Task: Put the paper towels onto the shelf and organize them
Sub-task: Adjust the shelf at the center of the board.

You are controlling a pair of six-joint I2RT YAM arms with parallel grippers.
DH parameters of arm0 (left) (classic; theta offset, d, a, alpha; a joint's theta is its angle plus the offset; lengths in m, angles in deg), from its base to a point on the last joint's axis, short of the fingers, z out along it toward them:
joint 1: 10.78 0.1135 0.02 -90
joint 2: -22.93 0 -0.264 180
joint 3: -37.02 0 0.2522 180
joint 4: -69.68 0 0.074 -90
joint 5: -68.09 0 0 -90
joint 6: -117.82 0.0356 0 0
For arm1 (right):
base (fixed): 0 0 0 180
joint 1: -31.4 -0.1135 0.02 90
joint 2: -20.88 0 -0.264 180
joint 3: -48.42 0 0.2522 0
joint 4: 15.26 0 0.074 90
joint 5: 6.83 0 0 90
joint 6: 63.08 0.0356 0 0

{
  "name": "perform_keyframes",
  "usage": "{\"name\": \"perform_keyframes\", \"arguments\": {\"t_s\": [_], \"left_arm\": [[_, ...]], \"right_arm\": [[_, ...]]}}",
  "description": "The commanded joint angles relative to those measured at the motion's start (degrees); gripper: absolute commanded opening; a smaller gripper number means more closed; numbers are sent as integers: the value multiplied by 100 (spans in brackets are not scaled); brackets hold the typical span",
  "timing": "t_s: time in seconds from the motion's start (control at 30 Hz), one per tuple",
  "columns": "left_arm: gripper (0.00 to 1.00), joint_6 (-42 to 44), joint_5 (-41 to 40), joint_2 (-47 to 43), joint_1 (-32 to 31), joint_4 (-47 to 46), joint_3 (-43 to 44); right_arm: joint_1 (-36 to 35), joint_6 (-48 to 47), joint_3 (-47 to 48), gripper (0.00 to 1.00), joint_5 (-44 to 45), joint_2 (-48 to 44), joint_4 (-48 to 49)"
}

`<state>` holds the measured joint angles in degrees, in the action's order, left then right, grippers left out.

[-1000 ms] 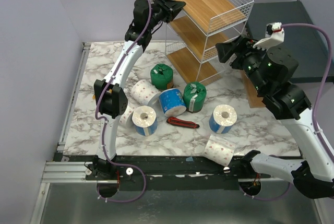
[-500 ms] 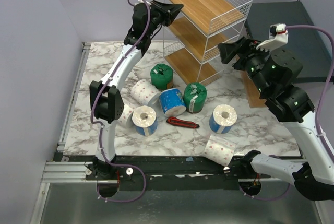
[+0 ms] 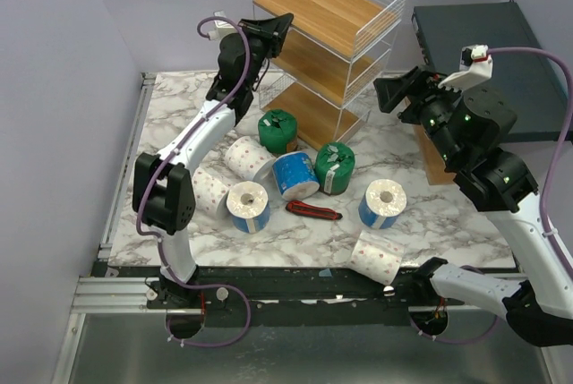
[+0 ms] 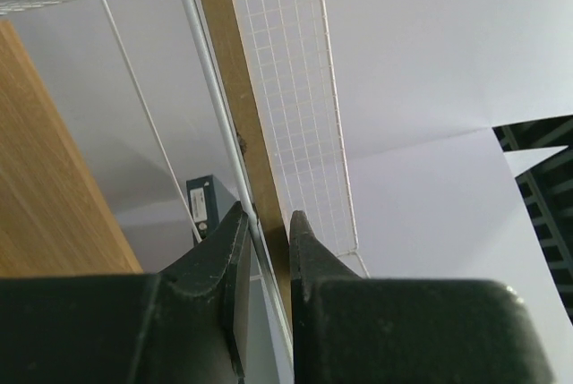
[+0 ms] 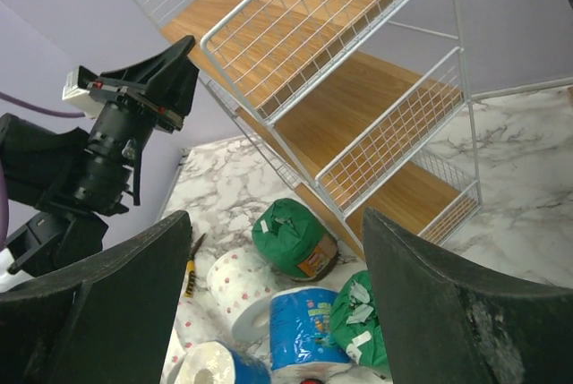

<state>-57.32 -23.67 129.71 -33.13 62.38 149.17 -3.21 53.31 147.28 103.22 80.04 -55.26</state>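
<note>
The shelf (image 3: 327,8), a white wire rack with wooden tiers, stands tilted at the back of the table. My left gripper (image 3: 279,26) is shut on its top tier's front edge. In the left wrist view the white shelf wire (image 4: 215,106) runs down between my left gripper's (image 4: 267,218) nearly closed jaws. Paper towels lie in front of the shelf: two green rolls (image 3: 277,131) (image 3: 334,165), a blue roll (image 3: 295,174), two upright blue-wrapped rolls (image 3: 248,205) (image 3: 382,202), and white dotted rolls (image 3: 250,157) (image 3: 377,257). My right gripper (image 3: 389,93) hangs open to the right of the shelf, holding nothing. The right wrist view looks between my right gripper's (image 5: 273,216) jaws at the shelf (image 5: 340,106) and rolls.
A red-and-black utility knife (image 3: 313,212) lies between the rolls. Yellow-handled pliers (image 5: 190,272) lie near the left rolls. A dark slab (image 3: 474,39) sits at the back right, beyond the marble table (image 3: 170,124).
My left gripper closed on the shelf's top front edge and moved left, and the shelf shifted and leaned left with it. The right arm barely moved.
</note>
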Motion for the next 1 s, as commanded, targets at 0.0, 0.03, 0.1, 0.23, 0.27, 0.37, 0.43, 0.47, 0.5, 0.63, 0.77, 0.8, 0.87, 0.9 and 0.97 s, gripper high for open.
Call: {"name": "perform_keyframes", "arguments": {"t_s": [0.0, 0.03, 0.1, 0.23, 0.27, 0.37, 0.43, 0.47, 0.5, 0.63, 0.77, 0.8, 0.87, 0.9, 0.97], "left_arm": [[0, 1169, -1327, -665, -65, -1804, -651], [0, 1249, -1486, -713, -91, -2021, -781], [0, 1421, -1813, -801, -128, -2315, -1010], [0, 1549, -2254, -858, -138, -2644, -1217], [0, 1606, -2365, -890, -138, -2738, -1267], [0, 1843, -2746, -981, -138, -2960, -1463], [0, 1956, -2969, -1004, -122, -3110, -1569], [0, 1974, -3062, -1016, -114, -3170, -1602], [0, 1999, -3139, -1014, -112, -3229, -1639], [0, 2141, -3333, -984, -158, -3420, -1648], [0, 2388, -3430, -780, -264, -3532, -1394], [0, 2372, -3445, -683, -286, -3614, -1338], [0, 2371, -3523, -492, -350, -3833, -1192], [0, 2386, -3554, -405, -385, -3853, -1113], [0, 2444, -3560, -264, -455, -3829, -928]], "right_arm": [[-19, -125, -111, 80, 130, -137, 49], [-19, -127, -130, 80, 143, -145, 56], [-19, -175, -175, 80, 170, -170, 90], [-19, -249, -300, 80, 270, -185, 149], [-19, -257, -337, 80, 292, -193, 167], [-19, -305, -440, 80, 320, -227, 243], [-19, -326, -492, 80, 348, -246, 288], [-19, -344, -516, 80, 361, -255, 305], [-24, -362, -545, 80, 382, -264, 331], [-19, -380, -634, 80, 419, -275, 420], [-19, -364, -726, 80, 420, -255, 478], [-19, -355, -738, 80, 413, -248, 482], [-18, -348, -771, 80, 418, -238, 489], [-19, -345, -775, 80, 425, -229, 484], [-19, -350, -771, 80, 428, -220, 464]]}}
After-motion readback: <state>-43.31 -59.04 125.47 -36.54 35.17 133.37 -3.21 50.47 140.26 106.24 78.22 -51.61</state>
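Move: My left hand already grips the near edge of the shelf's top board; that board's middle lies about 5 cm ahead, 9 cm right and level with my fingers. Roughly 38 cm lower, the back green roll is some 8 cm back and 2 cm left, the spotted roll 18 cm back and 10 cm left, and the front green roll 20 cm back and 13 cm right. For my right hand the top board's middle is about 30 cm ahead, 13 cm left, 2 cm below. Keeping the board's edge and its wire pinched, I drag it about 9 cm to the left with my left hand, easing back a little early on, and turn the wrist counter-clockwise some 35 degrees so the skewed shelf swings round to face me. My open right hand sinks about 3 cm in free air, touching nothing. ##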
